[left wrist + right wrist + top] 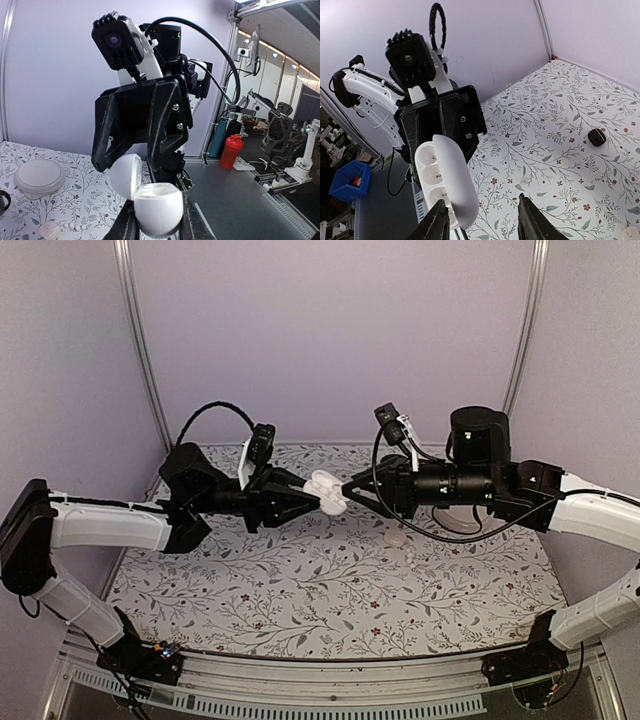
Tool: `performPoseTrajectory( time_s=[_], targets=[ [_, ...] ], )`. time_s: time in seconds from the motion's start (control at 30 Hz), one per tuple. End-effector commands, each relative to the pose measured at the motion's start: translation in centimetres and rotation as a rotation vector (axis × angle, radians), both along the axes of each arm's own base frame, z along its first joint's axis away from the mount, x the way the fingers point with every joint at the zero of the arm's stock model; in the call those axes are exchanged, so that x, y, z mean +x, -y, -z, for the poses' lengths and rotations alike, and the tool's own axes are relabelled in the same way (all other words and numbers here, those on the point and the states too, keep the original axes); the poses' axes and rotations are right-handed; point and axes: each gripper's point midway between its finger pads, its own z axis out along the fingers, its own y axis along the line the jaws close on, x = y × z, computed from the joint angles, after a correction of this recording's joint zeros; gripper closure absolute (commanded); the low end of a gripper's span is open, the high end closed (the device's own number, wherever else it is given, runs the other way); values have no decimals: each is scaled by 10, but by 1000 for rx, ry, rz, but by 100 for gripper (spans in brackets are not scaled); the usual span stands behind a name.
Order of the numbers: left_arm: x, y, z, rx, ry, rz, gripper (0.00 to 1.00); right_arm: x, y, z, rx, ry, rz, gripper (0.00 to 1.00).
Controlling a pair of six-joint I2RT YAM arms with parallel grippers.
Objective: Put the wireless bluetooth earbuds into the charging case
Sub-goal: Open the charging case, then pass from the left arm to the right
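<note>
My left gripper (316,496) is shut on the white charging case (326,490), held above the table between the two arms. In the left wrist view the case (159,209) sits between the fingers (196,226) with its lid (125,177) swung open. The right wrist view shows the case's wells (431,175) empty behind the lid (454,186). My right gripper (348,490) faces the case, open, its fingertips (530,220) on either side of the lid's lower edge. Two small white earbuds (398,536) lie on the mat under the right arm.
A round white lidded container (40,176) stands on the floral mat (300,590). A small dark round object (596,137) lies on the mat further left. Pale lavender walls close off the back and sides.
</note>
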Motion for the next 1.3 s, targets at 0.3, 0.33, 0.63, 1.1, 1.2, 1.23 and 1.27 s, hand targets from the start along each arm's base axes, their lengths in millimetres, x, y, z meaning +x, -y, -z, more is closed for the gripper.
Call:
performPoseTrajectory(
  time_s=[0.3, 0.33, 0.63, 1.1, 1.2, 1.23, 1.27],
  targets=[
    [-1, -2, -10, -25, 57, -45, 100, -8, -3, -17, 63, -22, -44, 51],
    [-1, -2, -10, -28, 62, -47, 100, -8, -4, -17, 62, -26, -44, 52],
    [-5, -1, -11, -31, 63, -11, 100, -10, -13, -15, 69, -39, -89, 72],
    [-10, -2, -9, -22, 46, 20, 100, -8, -11, -20, 80, -30, -72, 95],
    [-9, -1, -8, -15, 37, 17, 84, -8, -10, -19, 69, -20, -67, 96],
    [-9, -1, -7, -12, 34, 14, 77, -8, -9, -20, 67, -16, -66, 97],
    [-7, 0, -5, -6, 30, 11, 72, -8, -9, -21, 64, -10, -66, 97]
  ],
)
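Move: The open lid of the charging case lies just off the right fingertips, some 4 cm to that hand's left and 1 cm back, about 1 cm higher. The case base is also 4 cm left but 3 cm back. Down on the table, about 32 cm below, a small white disc lies 10 cm ahead and 12 cm right. From the left hand, which grips the base 3 cm to its right, the lid is 3 cm right, 2 cm ahead and 1 cm up. The right fingers, half open around the lid's near edge, close until they pinch it. The hand first slips about 1.5 cm back and 1 cm left onto the lid with a slight wrist turn, then stays nearly in place, easing down under 1 cm as the fingers shut. The left hand holds the case base still in the air. ##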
